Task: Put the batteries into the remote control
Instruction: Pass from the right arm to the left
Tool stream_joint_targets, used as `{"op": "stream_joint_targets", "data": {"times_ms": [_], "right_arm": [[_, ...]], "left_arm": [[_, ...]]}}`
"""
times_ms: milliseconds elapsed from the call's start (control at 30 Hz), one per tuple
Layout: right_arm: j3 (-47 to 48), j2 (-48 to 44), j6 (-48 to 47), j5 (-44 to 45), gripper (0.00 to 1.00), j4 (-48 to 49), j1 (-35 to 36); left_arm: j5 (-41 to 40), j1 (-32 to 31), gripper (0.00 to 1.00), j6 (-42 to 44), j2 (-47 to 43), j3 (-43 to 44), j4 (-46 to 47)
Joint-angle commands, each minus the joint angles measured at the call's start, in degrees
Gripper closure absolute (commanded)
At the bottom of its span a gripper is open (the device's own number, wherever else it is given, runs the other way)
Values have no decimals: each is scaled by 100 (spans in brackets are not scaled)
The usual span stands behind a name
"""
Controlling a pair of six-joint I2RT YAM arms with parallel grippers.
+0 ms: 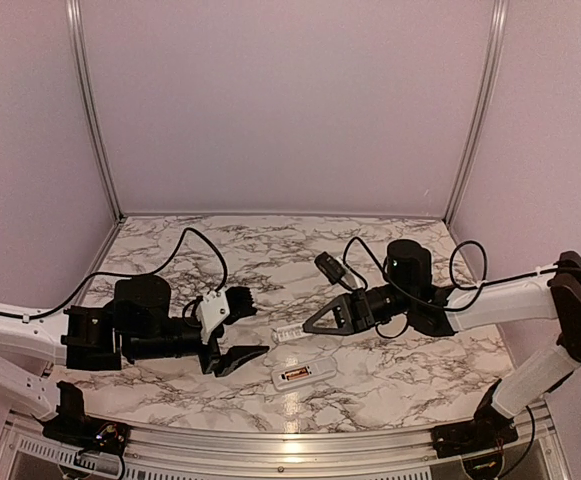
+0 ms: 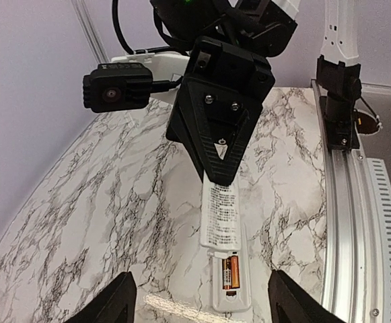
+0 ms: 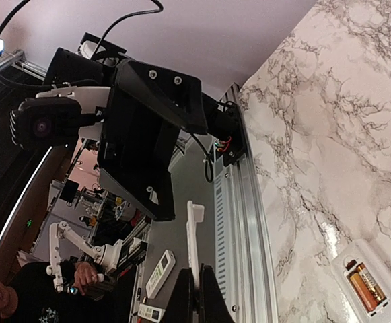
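Note:
The white remote control (image 1: 300, 374) lies back up on the marble table, at the front middle. Two coppery batteries (image 2: 230, 272) sit side by side in its uncovered recess, also seen as batteries (image 3: 365, 286) in the right wrist view. My right gripper (image 1: 306, 328) is shut on a thin white printed battery cover (image 2: 221, 215), held above the remote's far half. In the right wrist view the cover (image 3: 193, 235) shows edge-on between the shut fingers (image 3: 205, 299). My left gripper (image 2: 202, 303) is open and holds nothing, its fingers standing wide above the table, to the left of the remote.
An aluminium rail (image 2: 346, 222) runs along the table's near edge. Purple walls close in the back and both sides. The right arm's wrist camera (image 2: 114, 87) and cables hang above the middle of the table. Beyond the table edge lie other remotes (image 3: 160, 272).

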Motion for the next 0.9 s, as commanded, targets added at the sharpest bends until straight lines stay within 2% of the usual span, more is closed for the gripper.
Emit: {"op": "stream_joint_targets", "data": {"times_ms": [0,200,567,867], "right_arm": [[52,162,116,-225,100,208,119],[27,223,159,-302,100,291,170],[-7,324,320,-364,100,558,201],[-8,386,342,-420,100,568,197]], "left_arm": [[-694,-285,32,869,447,480,-503],[-1051,-556,38,1123,653,676,-492],[-907,-712,54,1299,1157,1082,-861],[-965,-717,72,1357,1180,1146,-880]]}}
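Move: The battery cover sticks out of the right hand's pinch towards the left hand. Its middle lies about 6 cm to the right of the left hand's open fingers, level with them fore and aft and some 2 cm lower. The open remote lies on the table some 9 cm right of the left hand, 2 cm nearer the base and about 15 cm below. From the right hand, the cover's middle is about 3 cm left and 1 cm back, at its height. The left hand reaches about 4 cm to the right and some 3 cm down onto the free end of the battery cover, its fingertips tipping about 15 degrees further downward, while its fingers close by more than half their gap until they flank the cover's two long edges. The right hand keeps its pinch on the other end and eases back towards the base by a little over 1 cm, turning slightly counter-clockwise; whether the left fingers already touch the cover can't be seen. ##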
